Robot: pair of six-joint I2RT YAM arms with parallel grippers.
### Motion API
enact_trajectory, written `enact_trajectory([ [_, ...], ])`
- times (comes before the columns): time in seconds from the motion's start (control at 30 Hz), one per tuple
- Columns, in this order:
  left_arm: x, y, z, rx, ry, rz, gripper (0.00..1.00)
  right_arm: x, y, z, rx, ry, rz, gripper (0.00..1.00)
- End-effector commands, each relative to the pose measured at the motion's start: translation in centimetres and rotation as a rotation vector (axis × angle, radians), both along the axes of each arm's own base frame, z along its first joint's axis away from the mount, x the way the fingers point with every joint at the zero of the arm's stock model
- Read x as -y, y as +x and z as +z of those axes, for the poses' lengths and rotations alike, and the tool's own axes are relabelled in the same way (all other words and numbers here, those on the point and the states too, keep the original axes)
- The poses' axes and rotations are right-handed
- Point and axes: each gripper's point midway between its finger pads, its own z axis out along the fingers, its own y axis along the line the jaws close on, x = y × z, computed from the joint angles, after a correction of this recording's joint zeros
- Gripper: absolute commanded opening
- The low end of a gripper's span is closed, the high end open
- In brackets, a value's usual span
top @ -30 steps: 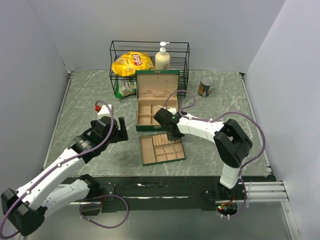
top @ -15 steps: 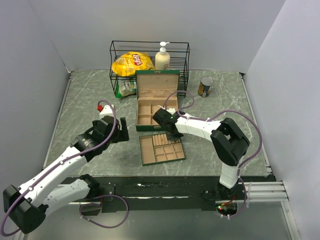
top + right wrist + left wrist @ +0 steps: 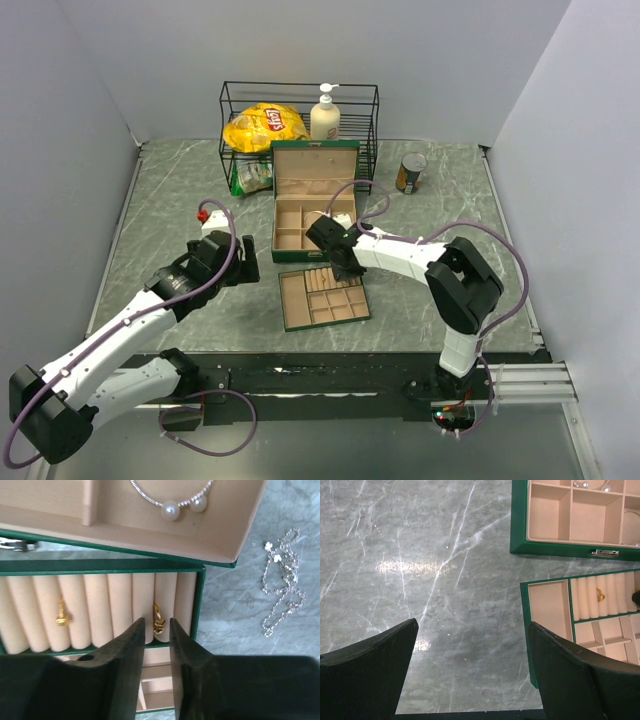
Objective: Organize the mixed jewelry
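Note:
My right gripper point(image 3: 157, 623) hangs over the ring rolls of the flat tan-lined tray point(image 3: 100, 566). Its fingers stand slightly open, with nothing between them. A small gold ring point(image 3: 158, 617) sits in a slot between two rolls, just past the tips. Further left, a second gold ring point(image 3: 62, 615) sits in another slot. A silvery bangle with two pearls point(image 3: 172, 507) lies in the green box point(image 3: 220, 560). On the table to the right lies a thin silver chain point(image 3: 282, 580). My left gripper point(image 3: 472, 624) is wide open over bare table, left of the tray point(image 3: 524, 630).
A black wire rack point(image 3: 298, 100) at the back holds a yellow chips bag point(image 3: 263, 125) and a soap bottle point(image 3: 325, 115). A can point(image 3: 410, 172) stands to the right of the box point(image 3: 315, 165). The tray point(image 3: 287, 300) lies in front of the box.
The right gripper's jaws have parted and the gold ring now sits free in the ring rolls. The left arm has crept slightly forward, still wide open.

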Motion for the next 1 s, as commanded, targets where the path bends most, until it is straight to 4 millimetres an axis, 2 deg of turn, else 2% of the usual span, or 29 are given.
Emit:
enact_trajectory([
  [0.0, 0.5, 0.7, 1.2, 0.036, -0.017, -0.012, 0.96, -1.3, 1.0, 2.9, 0.094, 0.094, 0.007, 0.35],
  [0.17, 0.5, 0.7, 1.2, 0.036, -0.019, -0.015, 0.96, -1.2, 1.1, 3.9, 0.119, 0.115, 0.009, 0.36],
  [0.27, 0.6, 0.7, 1.1, 0.032, -0.015, -0.015, 0.96, -1.1, 0.9, 4.1, 0.129, 0.131, 0.005, 0.33],
  [0.37, 0.6, 0.7, 1.0, 0.029, -0.013, -0.016, 0.96, -0.8, 0.9, 3.8, 0.124, 0.148, -0.010, 0.28],
  [0.5, 0.6, 0.7, 1.0, 0.027, -0.012, -0.017, 0.96, -0.4, 0.6, 2.9, 0.096, 0.173, -0.026, 0.15],
  [0.67, 0.6, 0.7, 1.0, 0.027, -0.012, -0.017, 0.96, -0.5, 0.6, 2.5, 0.082, 0.198, -0.027, 0.08],
  [0.97, 0.6, 0.8, 0.6, 0.015, -0.004, -0.015, 0.96, -0.5, 1.0, 1.9, 0.072, 0.212, -0.026, 0.07],
])
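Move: The gold ring just placed in the tray's ring rolls sits about 1 cm ahead of the right hand and 1 cm below, between its parted fingertips. A second ring is roughly 5 cm to its left. The pearl bracelet in the box lies some 8 cm ahead and 1 cm left of the hand; the silver necklace is about 8 cm right and 3 cm ahead. From the left hand, the first ring is roughly 24 cm right, 3 cm ahead, well below. Right hand rises about 3 cm from the ring, then sinks 2 cm back towards it, fingers closing nearly shut. ##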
